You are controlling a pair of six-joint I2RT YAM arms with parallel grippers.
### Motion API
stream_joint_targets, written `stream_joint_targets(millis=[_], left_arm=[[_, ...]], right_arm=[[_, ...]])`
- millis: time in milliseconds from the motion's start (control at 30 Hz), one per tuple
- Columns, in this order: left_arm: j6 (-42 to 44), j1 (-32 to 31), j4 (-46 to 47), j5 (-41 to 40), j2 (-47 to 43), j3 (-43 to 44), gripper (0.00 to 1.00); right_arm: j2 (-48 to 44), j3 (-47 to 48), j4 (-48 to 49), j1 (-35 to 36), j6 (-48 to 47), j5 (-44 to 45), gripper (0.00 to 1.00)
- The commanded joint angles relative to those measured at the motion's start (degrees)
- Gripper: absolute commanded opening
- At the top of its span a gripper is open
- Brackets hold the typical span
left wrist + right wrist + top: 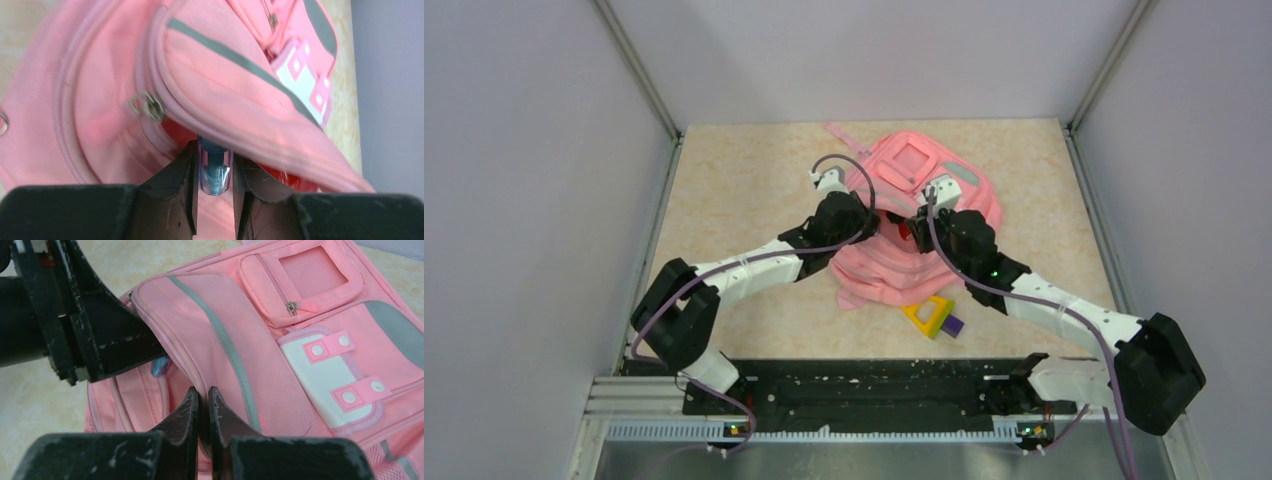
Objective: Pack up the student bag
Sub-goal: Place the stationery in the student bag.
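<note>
The pink student bag [924,180] lies at the table's middle back, its opening facing the arms. My right gripper [203,392] is shut on the edge of the bag's [280,380] front flap and holds it up off the lower half. My left gripper [215,152] is shut on a blue see-through pen [215,172], whose far end goes under the raised flap into the bag's [215,75] red-lined mouth. The right wrist view shows the left gripper's fingers [125,347] at the opening, with the pen's end [159,367] just below them. From above, both grippers [871,222] [916,222] meet over the bag's middle.
A yellow triangular ruler [929,316] with a purple piece [952,325] beside it lies on the table in front of the bag, between the arms. A metal zip pull [147,105] hangs at the opening's left. Grey walls enclose the table on three sides.
</note>
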Motion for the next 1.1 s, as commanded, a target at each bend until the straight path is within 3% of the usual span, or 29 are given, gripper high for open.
stream_joint_targets(millis=[0,167,300,500,667,833,1067], left_arm=[[-3.90,1.27,11.43,-5.14,2.58,1.17,0.09],[-4.60,1.74,13.19,-4.78,6.45,4.37,0.13],[-4.52,1.86,14.02,-3.10,8.29,5.60,0.27],[-2.73,1.83,14.04,-2.02,7.35,4.29,0.54],[1.17,1.83,11.66,-2.40,5.30,3.29,0.62],[13.21,1.16,17.41,-0.24,-2.31,-5.30,0.64],[20.38,1.35,21.13,-11.80,-18.98,-22.08,0.70]], right_arm=[[-3.07,-0.29,5.16,-0.26,1.71,-0.20,0.00],[-2.46,-0.79,5.47,-0.24,1.63,-0.78,0.00],[-2.15,-0.88,5.56,-0.22,1.62,-0.97,0.00],[-2.10,-1.06,5.71,-0.22,1.39,-0.53,0.00],[-2.09,-0.93,5.70,-0.27,1.23,-0.39,0.00],[-2.43,-0.91,5.48,-0.22,0.62,0.57,0.00],[-1.92,-1.04,5.70,-0.22,0.29,1.18,0.00]])
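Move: The left hand holds the blue stationery at the student bag's open mouth; its place inside lies about 4 cm ahead, 4 cm right and 3 cm below. The red-and-black item in the bag is some 6 cm to the hand's right, 1 cm ahead and 5 cm lower. The flap edge, pinched by the right hand, is about 10 cm right and level in reach. From the right hand, the drop spot lies some 3 cm ahead, 6 cm left and 6 cm below. Still gripping the blue stationery, the left hand pushes it about 4 cm forward, drifting slightly right and down, into the bag's mouth under the flap, then opens its fingers wide and lets go. It draws out empty, some 6 cm left and 5 cm back with a little rise, the fingertips tipping up about 15 degrees. The right hand stays put, keeping its pinch on the flap edge. ##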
